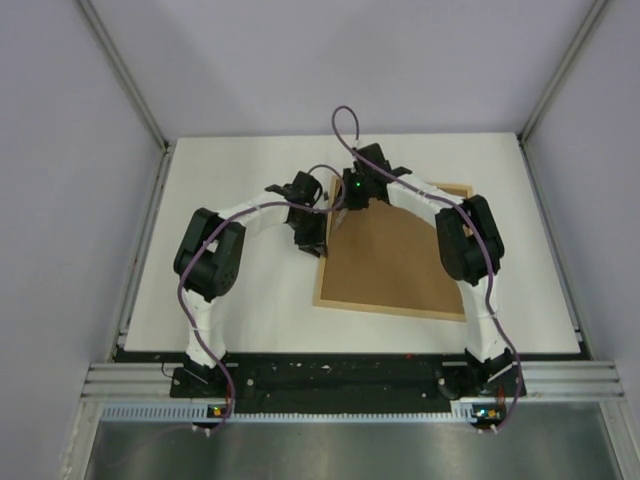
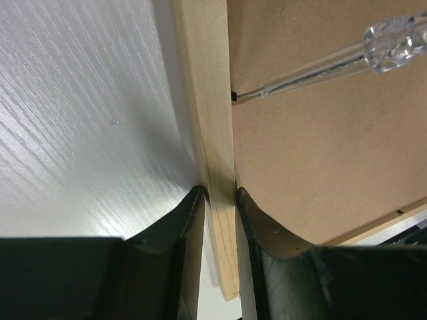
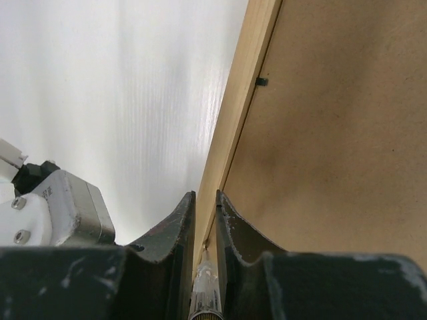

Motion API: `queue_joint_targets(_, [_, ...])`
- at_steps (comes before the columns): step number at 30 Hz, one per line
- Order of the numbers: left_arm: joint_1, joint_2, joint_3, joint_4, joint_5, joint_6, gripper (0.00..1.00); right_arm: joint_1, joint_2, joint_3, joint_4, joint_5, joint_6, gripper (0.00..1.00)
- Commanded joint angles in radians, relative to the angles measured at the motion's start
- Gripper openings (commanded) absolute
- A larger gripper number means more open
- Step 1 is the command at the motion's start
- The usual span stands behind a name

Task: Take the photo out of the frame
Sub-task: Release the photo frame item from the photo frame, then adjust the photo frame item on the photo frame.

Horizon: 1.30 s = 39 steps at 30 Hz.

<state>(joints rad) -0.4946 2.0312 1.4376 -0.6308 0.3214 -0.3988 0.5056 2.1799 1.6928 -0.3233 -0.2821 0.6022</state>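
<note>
The frame (image 1: 385,307) lies face down on the white table, its plain brown backing board (image 1: 390,255) facing up. The photo is hidden under the board. My left gripper (image 1: 315,240) is shut on the frame's left wooden border (image 2: 210,100), one jaw on each side (image 2: 219,193). My right gripper (image 1: 352,195) is shut on a clear-handled screwdriver (image 3: 205,287), jaws over the same border (image 3: 205,197). The screwdriver's shaft (image 2: 313,70) runs across the board (image 2: 320,147) to a small black tab at the border's inner edge.
Another black tab (image 3: 261,82) sits further along the frame's border (image 3: 243,100). The white table (image 1: 240,180) lies left of the frame. Part of the left arm's wrist (image 3: 60,207) shows beside my right gripper. Grey walls enclose the table.
</note>
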Motion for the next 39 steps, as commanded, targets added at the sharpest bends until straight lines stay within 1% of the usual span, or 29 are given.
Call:
queue_joint_targets(1, [-0.042, -0.048, 0.032, 0.111, 0.047, -0.017, 0.27, 0.047, -0.054, 0.047, -0.011, -0.127, 0.002, 0.0])
queue_joint_targets(6, [0.007, -0.068, 0.035, 0.109, 0.06, -0.015, 0.27, -0.053, -0.103, -0.056, 0.036, -0.36, -0.025, 0.0])
queue_joint_targets(9, [0.048, -0.072, 0.047, 0.099, 0.076, -0.011, 0.27, -0.123, -0.138, -0.103, 0.047, -0.459, -0.053, 0.0])
queue_joint_targets(11, [0.067, -0.069, 0.075, 0.073, 0.08, 0.006, 0.3, -0.159, -0.164, -0.131, 0.046, -0.497, -0.084, 0.0])
queue_joint_targets(15, [0.087, -0.034, 0.179, -0.004, 0.065, 0.047, 0.39, -0.209, -0.219, -0.173, 0.04, -0.561, -0.139, 0.0])
queue_joint_targets(18, [0.091, 0.006, 0.26, -0.059, 0.048, 0.058, 0.4, -0.228, -0.249, -0.206, 0.017, -0.566, -0.18, 0.0])
queue_joint_targets(23, [0.088, 0.073, 0.346, -0.09, 0.005, 0.077, 0.46, -0.246, -0.261, -0.283, 0.02, -0.514, -0.229, 0.0])
queue_joint_targets(26, [0.074, 0.121, 0.408, -0.142, -0.062, 0.087, 0.47, -0.248, -0.259, -0.327, 0.021, -0.482, -0.252, 0.0])
queue_joint_targets(28, [0.059, 0.139, 0.422, -0.162, -0.126, 0.097, 0.51, -0.249, -0.262, -0.353, 0.038, -0.468, -0.254, 0.0])
queue_joint_targets(29, [0.05, 0.145, 0.425, -0.167, -0.148, 0.1, 0.51, -0.249, -0.269, -0.375, 0.052, -0.463, -0.254, 0.0])
queue_joint_targets(30, [0.044, 0.15, 0.425, -0.168, -0.162, 0.101, 0.53, -0.249, -0.275, -0.407, 0.07, -0.462, -0.249, 0.0])
queue_joint_targets(32, [0.028, 0.162, 0.429, -0.173, -0.171, 0.1, 0.53, -0.248, -0.284, -0.436, 0.098, -0.454, -0.246, 0.0])
queue_joint_targets(39, [-0.012, 0.187, 0.445, -0.181, -0.222, 0.1, 0.53, -0.251, -0.299, -0.436, 0.098, -0.451, -0.257, 0.0])
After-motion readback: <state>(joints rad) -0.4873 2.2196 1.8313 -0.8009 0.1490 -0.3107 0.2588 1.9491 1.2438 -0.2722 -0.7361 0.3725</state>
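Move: The left fingers already pinch the frame's left rail; the metal tab on that rail's inner edge stands about 6 cm ahead and 2 cm to their right, level with them. The near left corner is some 14 cm back and 1 cm left, and the brown board's middle roughly 22 cm right and 1 cm ahead. From the right hand, which holds the screwdriver with its tip at that tab, the tab is about 5 cm back, 3 cm left and 6 cm below. Open the left gripper to free the rail, swing it up and forward about 10 cm, then lower it and ease back 2 cm so the parted fingers straddle the rail beside the tab. Meanwhile draw the screwdriver off the tab with the right hand, still gripping it, arcing up and then down about 10 cm right and 8 cm back over the brown board. ##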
